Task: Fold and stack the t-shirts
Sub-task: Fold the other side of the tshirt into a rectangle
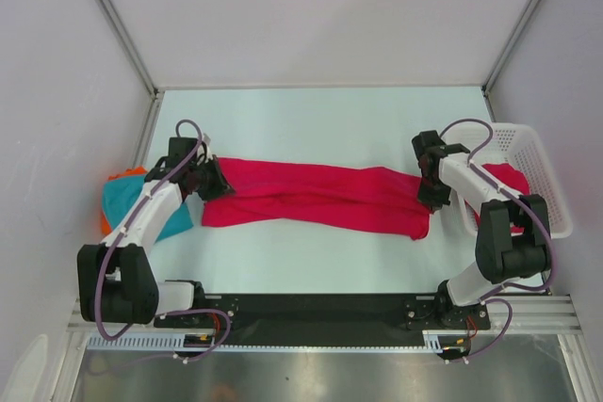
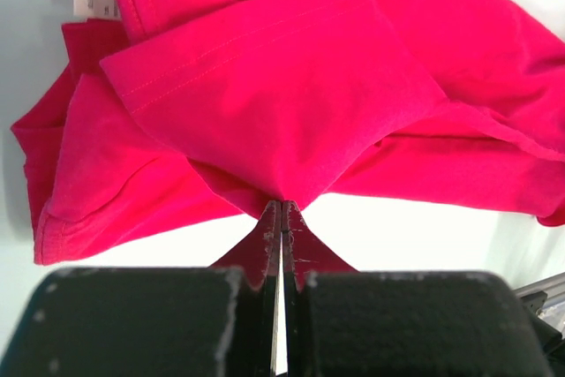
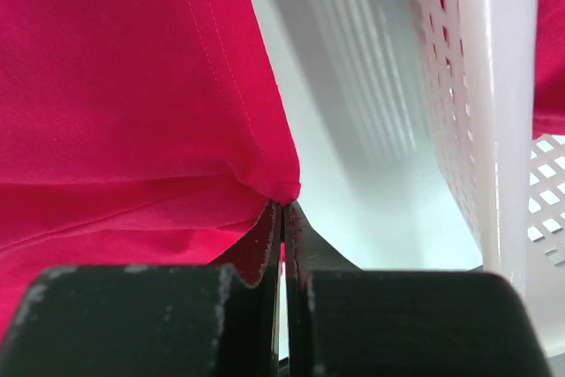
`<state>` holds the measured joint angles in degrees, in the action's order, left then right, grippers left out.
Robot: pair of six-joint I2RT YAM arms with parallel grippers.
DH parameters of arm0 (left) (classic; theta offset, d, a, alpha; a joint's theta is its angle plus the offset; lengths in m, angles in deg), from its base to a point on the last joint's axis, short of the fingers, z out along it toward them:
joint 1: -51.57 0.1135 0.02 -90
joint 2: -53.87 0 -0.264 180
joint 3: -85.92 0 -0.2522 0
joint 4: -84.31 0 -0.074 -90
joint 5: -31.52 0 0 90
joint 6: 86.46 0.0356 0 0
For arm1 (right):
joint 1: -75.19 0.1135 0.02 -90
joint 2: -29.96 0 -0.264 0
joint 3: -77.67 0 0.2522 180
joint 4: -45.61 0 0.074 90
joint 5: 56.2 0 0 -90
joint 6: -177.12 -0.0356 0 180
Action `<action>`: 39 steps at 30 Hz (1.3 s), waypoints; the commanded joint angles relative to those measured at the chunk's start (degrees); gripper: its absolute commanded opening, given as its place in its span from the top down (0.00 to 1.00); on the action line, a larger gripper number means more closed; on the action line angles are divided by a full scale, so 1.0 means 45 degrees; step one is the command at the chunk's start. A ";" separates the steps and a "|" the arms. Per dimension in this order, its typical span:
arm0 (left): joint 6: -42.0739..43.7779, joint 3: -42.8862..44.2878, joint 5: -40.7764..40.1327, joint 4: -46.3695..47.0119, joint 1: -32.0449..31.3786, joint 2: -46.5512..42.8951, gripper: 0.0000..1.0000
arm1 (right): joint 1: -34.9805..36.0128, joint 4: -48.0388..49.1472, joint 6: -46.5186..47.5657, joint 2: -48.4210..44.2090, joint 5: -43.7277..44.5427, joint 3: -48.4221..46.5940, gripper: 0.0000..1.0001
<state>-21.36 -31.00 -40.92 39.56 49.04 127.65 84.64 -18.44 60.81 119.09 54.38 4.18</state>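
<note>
A crimson t-shirt [image 1: 316, 197] lies stretched in a long band across the middle of the table, rumpled and folded on itself. My left gripper [image 1: 213, 179] is shut on its left end; in the left wrist view the jaws [image 2: 282, 209] pinch a point of the red cloth [image 2: 265, 103]. My right gripper [image 1: 432, 190] is shut on the right end, and the right wrist view shows the jaws [image 3: 282, 207] nipping a hemmed corner [image 3: 132, 103]. A teal t-shirt [image 1: 127, 202] lies bunched at the far left, under my left arm. Another crimson t-shirt [image 1: 509, 179] sits in the basket.
A white mesh basket [image 1: 551, 176] stands at the right edge, close beside my right arm; its wall [image 3: 472, 86] fills the right of the right wrist view. A bit of orange cloth [image 1: 105, 223] peeks from under the teal shirt. White walls enclose the table.
</note>
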 commanded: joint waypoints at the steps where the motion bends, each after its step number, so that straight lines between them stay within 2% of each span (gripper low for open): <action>1: 0.0222 -0.0412 -0.0250 0.0264 -0.0025 -0.0594 1.00 | 0.0106 -0.0252 -0.0268 -0.0586 0.0427 0.0205 1.00; 21: 0.0281 -0.1097 -0.0583 -0.0205 0.0522 -0.2098 1.00 | 0.0536 -0.0876 -0.0697 -0.1620 0.0544 0.0382 1.00; 26: 0.0378 -0.1369 -0.0330 -0.0127 0.1049 -0.2099 1.00 | 0.0653 -0.0897 -0.0737 -0.1817 0.0369 0.0537 1.00; 29: 0.0359 -0.1448 -0.0173 -0.0107 0.1147 -0.2137 1.00 | 0.0848 -0.1052 -0.0756 -0.1660 0.0330 0.0674 0.95; 31: 0.0359 -0.1371 -0.0153 -0.0146 0.1283 -0.2235 0.99 | 0.0984 -0.1111 -0.0814 -0.1699 0.0329 0.0694 0.83; 33: 0.0417 -0.1215 -0.0192 -0.0380 0.1439 -0.2312 0.85 | 0.1043 -0.1247 -0.0795 -0.1835 0.0310 0.0635 0.79; 34: 0.0417 -0.1175 -0.0192 -0.0419 0.1595 -0.2371 0.74 | 0.1102 -0.1325 -0.0795 -0.1894 0.0291 0.0519 0.78; 35: 0.0417 -0.1078 -0.0153 -0.0516 0.1693 -0.2410 0.55 | 0.1141 -0.1384 -0.0814 -0.1972 0.0252 0.0460 0.76; 38: 0.0398 -0.0922 -0.0153 -0.0595 0.1986 -0.2683 0.37 | 0.1316 -0.1677 -0.0873 -0.2265 0.0193 0.0109 0.71; 39: 0.0379 -0.0882 -0.0153 -0.0615 0.2064 -0.2781 0.35 | 0.1356 -0.1852 -0.0931 -0.2343 0.0173 0.0050 0.70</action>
<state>-20.18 -37.36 -42.19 37.07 56.67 118.05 89.76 -23.77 58.14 111.70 55.12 7.00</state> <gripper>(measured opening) 0.596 0.285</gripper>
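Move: The red t-shirt's flap is already pinched at its two corners, one in each hand. The near edge of the folded shirt, where the flap is taken, lies about 4 cm back of the left hand and 7 cm below it. From the right hand the edge is roughly 5 cm back, 3 cm left and 3 cm down. The teal shirt sits some 20 cm left of the left hand, level with it; the white basket's middle is about 18 cm right and 9 cm ahead of the right hand. The flap of the red t-shirt is drawn back the last bit towards the near edge and let go at both corners. The left hand dips a little, then slides left about 4 cm while easing back, opening wide at the end with a slight counter-clockwise turn. The right hand goes back some 3 cm, rising and drifting left about half as much, and its fingers part partway. ##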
